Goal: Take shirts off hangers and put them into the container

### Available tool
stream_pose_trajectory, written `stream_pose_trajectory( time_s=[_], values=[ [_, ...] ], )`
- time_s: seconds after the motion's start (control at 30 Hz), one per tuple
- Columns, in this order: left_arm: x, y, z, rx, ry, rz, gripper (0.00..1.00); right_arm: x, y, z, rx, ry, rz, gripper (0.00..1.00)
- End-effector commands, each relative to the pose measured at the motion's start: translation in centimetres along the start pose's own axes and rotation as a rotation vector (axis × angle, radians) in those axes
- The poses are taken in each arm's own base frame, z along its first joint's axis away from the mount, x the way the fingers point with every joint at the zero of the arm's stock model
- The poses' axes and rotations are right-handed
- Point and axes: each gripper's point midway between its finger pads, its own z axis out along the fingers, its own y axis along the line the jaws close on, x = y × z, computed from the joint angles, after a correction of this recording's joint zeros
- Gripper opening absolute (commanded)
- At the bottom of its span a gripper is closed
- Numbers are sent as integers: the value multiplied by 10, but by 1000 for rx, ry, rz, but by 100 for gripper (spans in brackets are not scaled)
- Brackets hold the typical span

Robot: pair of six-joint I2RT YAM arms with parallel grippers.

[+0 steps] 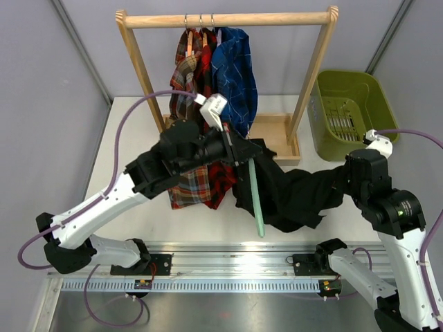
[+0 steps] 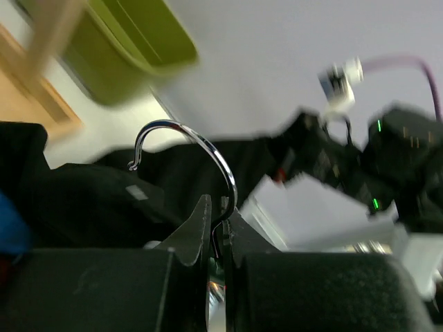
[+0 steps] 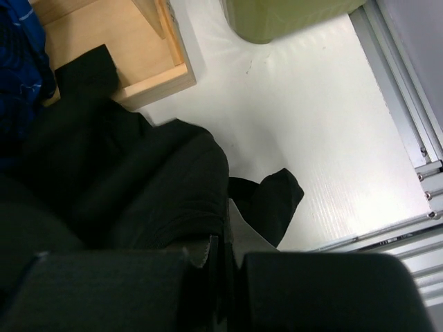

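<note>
The black shirt (image 1: 291, 197) is off the rail and stretched between my two grippers above the table. A pale green hanger (image 1: 257, 200) pokes out of it toward the front. My left gripper (image 1: 239, 149) is shut on the hanger's metal hook (image 2: 201, 149), and its jaws (image 2: 220, 232) pinch the stem. My right gripper (image 1: 338, 181) is shut on a fold of the black shirt (image 3: 124, 180), with cloth squeezed between its fingers (image 3: 225, 245). The olive-green container (image 1: 384, 104) stands at the far right. Brown plaid (image 1: 181, 83), red plaid (image 1: 216, 176) and blue check (image 1: 235, 69) shirts hang on the rail.
The wooden rack (image 1: 228, 19) stands at the back, its flat base (image 1: 280, 138) just left of the container. The base corner (image 3: 118, 41) and container (image 3: 277, 17) show in the right wrist view. A metal rail (image 1: 228, 259) runs along the near edge. Grey walls close in both sides.
</note>
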Motion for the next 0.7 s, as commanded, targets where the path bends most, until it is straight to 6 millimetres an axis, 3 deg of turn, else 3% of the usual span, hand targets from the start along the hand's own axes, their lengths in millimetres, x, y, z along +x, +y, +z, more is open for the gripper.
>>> stream_pose_trajectory(
  time_s=[0.0, 0.13, 0.2, 0.23, 0.37, 0.4, 0.43, 0.47, 0.5, 0.53, 0.57, 0.6, 0.67],
  values=[
    [-5, -69, -18, 232, 3, -94, 0, -18, 6, -4, -34, -64, -1, 0],
    [7, -107, -18, 432, 62, -114, 0, -23, 8, -1, -20, -65, -3, 0],
    [10, -116, -18, 495, 78, -137, 0, -26, 6, 2, 4, -72, -7, 0],
    [4, -132, -25, 591, 65, -142, 0, -28, 6, 3, 11, -74, -18, 0],
    [-13, -152, -39, 679, 17, -74, 0, -29, 11, 12, 20, -44, -51, 0],
    [-15, -150, -37, 646, 6, -37, 0, -27, 19, 11, -18, -24, -58, 7],
    [-23, -133, -28, 510, -33, 64, 0, -27, 23, 10, -40, -12, -66, 29],
    [-27, -120, -22, 418, -61, 125, 0, -29, 32, 4, -94, -9, -59, 69],
    [-28, -101, -12, 308, -82, 179, 0, -31, 35, -1, -121, -14, -58, 79],
    [-36, -69, -4, 137, -121, 272, 0, -35, 36, -7, -141, -23, -59, 92],
    [-37, -53, 3, 63, -125, 321, 0, -48, 39, -23, -181, -69, -42, 99],
    [-28, -28, 18, -41, -97, 365, 0, -53, 43, -34, -222, -83, -41, 99],
    [-20, -12, 34, -86, -65, 454, 0, -71, 51, -63, -313, -130, -39, 99]
  ],
)
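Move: The black shirt's middle is about 13 cm to the right hand's left, level with it fore and aft and 20 cm lower, its near end pinched there. From that hand the container is some 24 cm ahead, 12 right and 18 lower. From the left hand, holding the bare hanger, the black shirt is roughly 17 cm right, 1 ahead and 34 lower, and the blue shirt 20 cm ahead, neither left nor right, 8 lower. The black shirt's pinched end stays in the right fingers as they ease 2 cm forward, then they open wide, let go and start up and left by about 4 cm. The green hanger stays gripped at its hook while the left hand draws it back 8 cm towards the base and a little right, rising about 7 cm and swinging 20 degrees clockwise, then turns forward 5 cm and swings most of the way back. ##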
